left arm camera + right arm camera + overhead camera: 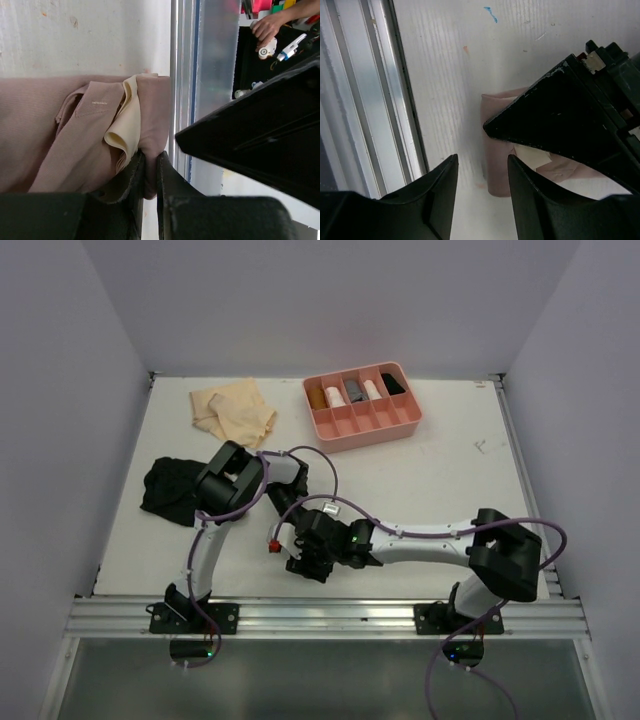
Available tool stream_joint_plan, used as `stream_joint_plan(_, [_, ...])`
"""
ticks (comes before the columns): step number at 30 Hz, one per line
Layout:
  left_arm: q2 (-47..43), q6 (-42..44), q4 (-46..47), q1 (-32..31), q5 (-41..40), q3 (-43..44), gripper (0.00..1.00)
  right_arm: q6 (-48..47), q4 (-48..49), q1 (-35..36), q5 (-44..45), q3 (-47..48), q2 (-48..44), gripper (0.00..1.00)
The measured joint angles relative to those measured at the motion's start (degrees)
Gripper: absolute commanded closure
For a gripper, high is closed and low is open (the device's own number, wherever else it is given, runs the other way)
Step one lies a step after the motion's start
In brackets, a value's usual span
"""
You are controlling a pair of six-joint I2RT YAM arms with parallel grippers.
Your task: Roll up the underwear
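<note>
The dusty pink underwear with a cream patch lies partly rolled near the table's front rail. My left gripper is shut on a fold at the roll's end, with pink cloth pinched between its fingers. My right gripper stands open at the roll, with pink cloth showing between its fingers. From the top view both arms cover this garment. The black underwear lies crumpled at the left, and the pale tan underwear lies at the back left.
A pink divided tray with several rolled items in its compartments stands at the back, right of centre. The aluminium front rail runs close beside the roll. Grey walls enclose the table on three sides.
</note>
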Motion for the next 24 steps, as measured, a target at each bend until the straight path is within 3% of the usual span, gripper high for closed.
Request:
stream_joint_plan(5, [0.5,0.0,-0.5,0.0,0.1,0.3,0.86,-0.3,4.2,0.2,1.7,-1.7,3.4,0.51])
stream_joint_plan(8, [0.5,0.0,-0.5,0.0,0.1,0.3,0.85,-0.7,6.5,0.2,2.7,-2.7,5.0,0.57])
stream_joint_plan(9, [0.5,0.0,-0.5,0.0,0.1,0.3,0.85,-0.8,7.1,0.2,2.9,-2.7,5.5,0.61])
stream_joint_plan(10, [0.5,0.0,-0.5,0.1,0.0,0.3,0.85,-0.9,7.5,0.2,3.1,-2.7,5.7,0.75])
stream_joint_plan(14, [0.5,0.0,-0.8,0.2,-0.2,0.3,0.80,-1.6,8.4,0.2,3.3,-3.1,5.7,1.00])
stream_joint_plan(18, [-0.3,-1.0,-0.8,0.8,-0.3,0.2,0.61,-1.4,8.9,0.2,2.8,-3.2,5.7,1.00])
stream_joint_plan(24, [-4.6,-0.9,1.4,5.1,-1.0,3.7,0.57,-0.7,12.0,-0.3,0.4,-4.4,5.7,1.00])
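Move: Just under the right hand's open fingers is the near folded end of the underwear, some 5 cm below, about 1 cm ahead and 1 cm left. The metal rail lies straight back about 9 cm and the black cloth some 20 cm ahead and 31 cm left, both roughly 6 cm below. The left hand already pinches that same end; its middle lies level with the left fingers, about 2 cm to their right. Sinking about 4 cm and easing 1 cm forward, the right hand straddles the underwear's near fold and shuts its fingers on it, then stays low with a slight drift left. The left hand keeps its pinch until the right has closed, then opens, lets go and pulls away forward over the underwear, roughly 5 cm, rising 2 cm. ##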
